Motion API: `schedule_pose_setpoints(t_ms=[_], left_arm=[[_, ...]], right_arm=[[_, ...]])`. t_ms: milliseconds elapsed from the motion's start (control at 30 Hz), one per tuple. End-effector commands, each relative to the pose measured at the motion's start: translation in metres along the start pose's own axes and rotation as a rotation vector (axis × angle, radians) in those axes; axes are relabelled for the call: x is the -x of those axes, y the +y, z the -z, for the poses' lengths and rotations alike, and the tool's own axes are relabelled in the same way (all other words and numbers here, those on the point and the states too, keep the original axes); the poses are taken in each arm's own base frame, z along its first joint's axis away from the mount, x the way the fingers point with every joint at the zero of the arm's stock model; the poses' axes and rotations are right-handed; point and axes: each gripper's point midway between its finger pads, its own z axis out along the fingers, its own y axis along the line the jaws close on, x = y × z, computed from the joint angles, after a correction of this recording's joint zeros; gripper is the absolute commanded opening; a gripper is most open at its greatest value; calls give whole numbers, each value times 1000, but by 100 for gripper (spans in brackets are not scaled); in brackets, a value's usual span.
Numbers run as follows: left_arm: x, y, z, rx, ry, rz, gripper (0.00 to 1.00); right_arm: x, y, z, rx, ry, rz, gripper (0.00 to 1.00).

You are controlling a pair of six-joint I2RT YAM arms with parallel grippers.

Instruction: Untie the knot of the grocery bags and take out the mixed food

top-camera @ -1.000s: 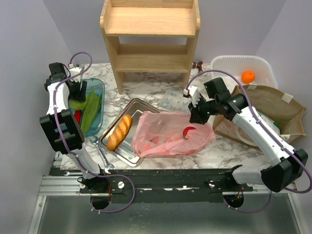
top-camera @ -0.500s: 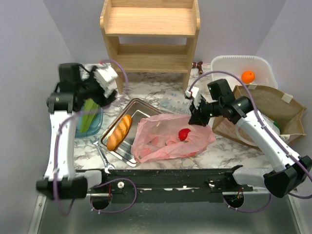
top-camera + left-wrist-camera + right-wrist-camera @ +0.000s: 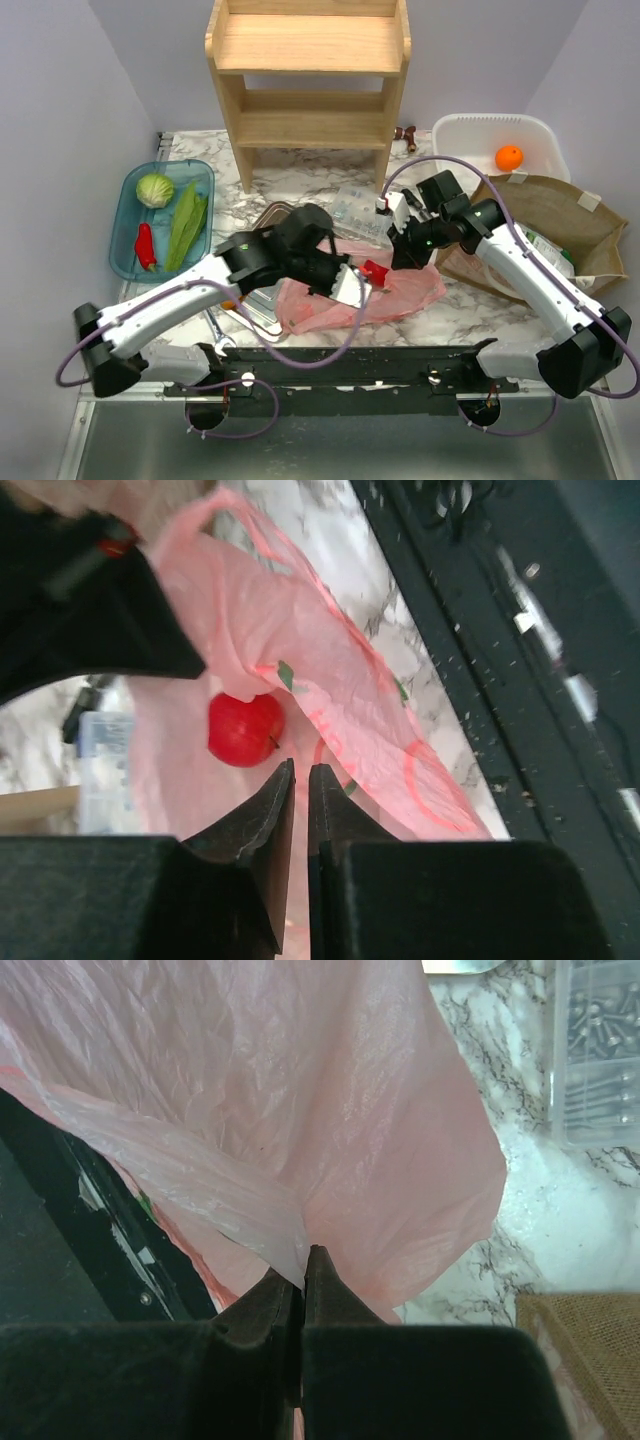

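The pink grocery bag lies crumpled and flat on the marble, with no knot showing. A red round fruit sits inside it and also shows in the left wrist view. My left gripper hovers over the bag just beside the fruit. Its jaws are shut and empty. My right gripper is shut on a fold of the bag's far edge, pinched at the fingertips. Cabbage, a green leaf and a red pepper lie in the blue tray.
The steel tray is mostly under my left arm and the bread is hidden. A wooden shelf stands at the back. A clear box, a white tub with an orange, and a brown sack are on the right. A spanner lies front left.
My left arm has swung from the blue tray across the steel tray to the bag, beside the red fruit. The right gripper keeps its hold on the bag, which has shifted slightly.
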Motion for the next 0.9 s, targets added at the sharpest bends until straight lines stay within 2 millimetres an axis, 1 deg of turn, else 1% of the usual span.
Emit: schedule_pose_setpoints(t_ms=[0, 67, 200, 233, 300, 433, 533, 567, 633, 700, 767, 867], left_arm=[[-43, 31, -54, 54, 110, -98, 11], [-64, 41, -73, 73, 160, -97, 12], [-109, 51, -104, 102, 247, -137, 26], [-118, 53, -110, 116, 259, -145, 29], [-126, 58, -121, 136, 262, -146, 34], [-129, 78, -138, 187, 255, -137, 48], [-135, 84, -151, 187, 258, -162, 59], [-133, 88, -153, 195, 248, -174, 64], [-130, 86, -160, 169, 222, -185, 70], [-127, 80, -167, 121, 195, -191, 75], [-130, 75, -174, 83, 192, -188, 77], [-145, 80, -186, 79, 233, -175, 77]], right_arm=[[10, -12, 4, -69, 3, -44, 1], [13, -17, 3, -95, -3, -63, 1], [7, -23, -2, -115, 15, -77, 0], [4, -27, -3, -133, 25, -81, 1], [1, -35, -5, -170, 40, -84, 1], [6, -50, -5, -241, 40, -89, 1], [7, -58, -6, -268, 51, -91, 1], [6, -59, -7, -274, 57, -92, 1], [4, -62, -9, -279, 66, -92, 1], [1, -63, -12, -283, 75, -95, 1], [-1, -65, -14, -288, 83, -103, 1], [-5, -73, -17, -322, 99, -113, 1]])
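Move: The red fruit in the pink grocery bag lies about 8 cm ahead of the left hand, 9 cm to its right and some 20 cm below. The screw box stands about 15 cm beyond the fruit and 3 cm to the left of it; the metal tray's middle is level with the fruit, some 24 cm to the left of it. From the right hand, already pinching the bag's rim, the fruit is about 1 cm ahead, 5 cm left and 11 cm lower. Still pinching the bag's rim with shut fingers, the right hand draws it about 5 cm forward, slightly right and down, turning some 10 degrees clockwise. Meanwhile the left hand drops about 17 cm into the bag towards the red fruit, also going some 12 cm forward and 11 cm right; it levels off late and its fingers spread wide around the fruit's line without closing. ##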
